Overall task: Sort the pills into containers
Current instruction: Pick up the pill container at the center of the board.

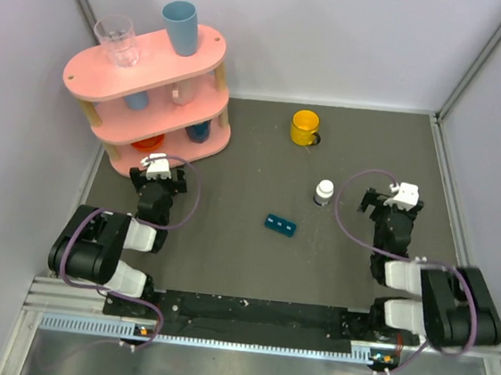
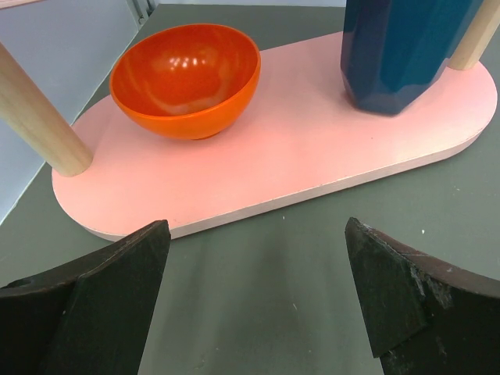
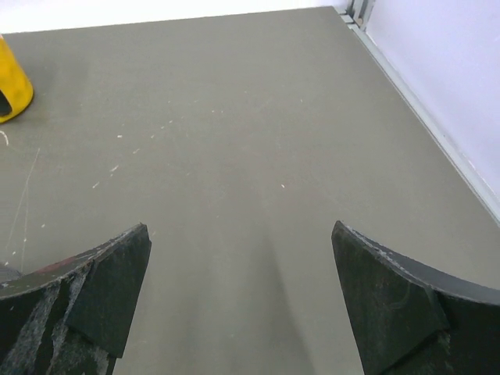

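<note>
The containers are a small dark-teal pill box (image 1: pixel 281 224) lying on the grey table near its middle, between the two arms. No pills show in any view. My left gripper (image 1: pixel 156 161) stands open to the left of the box, facing the foot of the pink shelf; in the left wrist view the left gripper (image 2: pixel 256 234) has only bare table between its fingers. My right gripper (image 1: pixel 392 201) stands open to the right of the box. The right wrist view shows the right gripper (image 3: pixel 241 234) wide apart over empty table.
A pink three-tier shelf (image 1: pixel 155 74) fills the back left. Its bottom board (image 2: pixel 297 148) carries an orange bowl (image 2: pixel 187 78) and a dark-blue cup (image 2: pixel 406 51). A yellow mug (image 1: pixel 305 128) stands at the back. A small white capped bottle (image 1: pixel 323 192) stands right of centre. Walls close in the back, left and right.
</note>
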Controlling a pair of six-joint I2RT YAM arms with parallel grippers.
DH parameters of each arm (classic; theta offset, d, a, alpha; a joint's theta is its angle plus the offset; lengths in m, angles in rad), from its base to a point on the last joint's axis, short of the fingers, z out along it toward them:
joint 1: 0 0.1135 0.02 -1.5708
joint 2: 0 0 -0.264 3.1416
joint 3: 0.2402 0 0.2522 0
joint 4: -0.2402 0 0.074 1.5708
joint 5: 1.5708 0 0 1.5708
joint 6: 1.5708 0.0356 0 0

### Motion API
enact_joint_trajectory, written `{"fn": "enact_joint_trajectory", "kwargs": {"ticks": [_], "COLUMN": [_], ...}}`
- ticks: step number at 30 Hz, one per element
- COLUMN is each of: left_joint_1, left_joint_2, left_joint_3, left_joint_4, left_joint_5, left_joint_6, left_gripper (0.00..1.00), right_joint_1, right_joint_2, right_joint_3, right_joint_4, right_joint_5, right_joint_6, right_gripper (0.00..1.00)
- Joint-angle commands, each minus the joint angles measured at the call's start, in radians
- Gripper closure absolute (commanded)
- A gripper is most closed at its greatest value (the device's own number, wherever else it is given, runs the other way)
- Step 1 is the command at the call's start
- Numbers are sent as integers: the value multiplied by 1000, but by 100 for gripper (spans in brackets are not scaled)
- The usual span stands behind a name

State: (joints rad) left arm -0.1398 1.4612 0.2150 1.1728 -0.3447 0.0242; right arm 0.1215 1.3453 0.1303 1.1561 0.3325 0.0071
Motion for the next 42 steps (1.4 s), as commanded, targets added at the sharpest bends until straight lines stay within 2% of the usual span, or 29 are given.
{"fn": "enact_joint_trajectory", "kwargs": {"ticks": [1, 2, 3, 7, 10, 12, 14, 16, 18, 21, 24, 25, 26, 27, 28, 29, 30, 32, 34, 36, 37, 40, 42], "left_joint_1": [5, 5, 5, 5, 5, 5, 5, 5, 5, 5, -16, -29, -47, -78, -87, -87, -87, -87, -87, -87, -87, -87, -87], "left_joint_2": [-25, -24, -25, -25, -25, -25, -24, -24, -22, -25, -68, -138, -183, -232, -336, -387, -435, -531, -562, -558, -549, -515, -515], "left_joint_3": [18, 18, 18, 18, 20, 18, 18, 18, 21, 18, -25, -31, -29, -23, -8, 36, 68, 174, 262, 314, 373, 452, 478], "left_joint_4": [39, 37, 39, 37, 39, 37, 37, 39, 37, 40, 87, 70, 32, -72, -161, -252, -486, -680, -898, -1008, -1130, -1281, -1346], "left_joint_5": [9, 7, 7, 9, 9, 7, 9, 9, 9, 7, 10, -43, -72, -88, -97, -90, -85, -47, -14, 84, 110, 188, 275], "left_joint_6": [-12, -10, -12, -10, -12, -12, -12, -10, -12, -10, 26, 34, 45, 63, 51, -20, -86, -192, -260, -320, -346, -458, -497], "left_gripper": [1, 1, 1, 1, 1, 1, 1, 1, 1, 1, 1, 1, 1, 1, 1, 1, 1, 1, 1, 1, 1, 1, 1], "right_joint_1": [6, 4, 6, 16, 65, 99, 147, 191, 301, 470, 544, 549, 550, 549, 549, 550, 550, 550, 550, 550, 550, 550, 550], "right_joint_2": [-328, -387, -503, -673, -678, -658, -586, -537, -488, -439, -390, -384, -379, -377, -376, -374, -367, -353, -322, -295, -266, -227, -192], "right_joint_3": [46, 121, 155, 284, 397, 448, 563, 655, 681, 684, 689, 686, 681, 674, 654, 648, 644, 632, 623, 612, 606, 585, 568], "right_joint_4": [-297, -408, -590, -837, -981, -1086, -1188, -1292, -1300, -1267, -1280, -1283, -1282, -1276, -1270, -1268, -1273, -1270, -1263, -1257, -1253, -1234, -1224], "right_joint_5": [25, 17, 8, -90, -196, -194, -191, -194, -158, -50, -61, -102, -125, -148, -185, -200, -228, -312, -395, -478, -510, -581, -582], "right_joint_6": [8, 7, 2, 62, 76, 122, 204, 220, 186, 41, 31, 43, 60, 79, 83, 93, 84, 76, 59, 38, 24, -2, -2], "right_gripper": [1, 1, 1, 1, 1, 1, 1, 1, 1, 1, 1, 1, 1, 1, 1, 1, 1, 1, 1, 1, 1, 1, 5]}}
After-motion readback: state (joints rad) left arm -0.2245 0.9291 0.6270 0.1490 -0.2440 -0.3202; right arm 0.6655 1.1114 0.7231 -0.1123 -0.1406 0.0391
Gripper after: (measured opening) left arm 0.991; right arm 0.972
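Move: The pill container, a teal strip, lies roughly 27 cm to the right hand's left, some 8 cm back and about 10 cm below. The white bottle stands about 17 cm to that hand's left, nearly level with it fore and aft. The yellow mug is around 22 cm left and 19 cm ahead. From the left hand the container is about 33 cm to the right, 9 cm back and 10 cm down. Up first, some 20 cm, then in a wide sweep left past the white bottle, the empty right hand travels about 25 cm towards the pill container, easing back and sinking again on the way. Its open fingers swing counter-clockwise and tip down, still clear above the container. Late on, the open left hand rises about 13 cm before the shelf, drifts left and rolls left side down. ##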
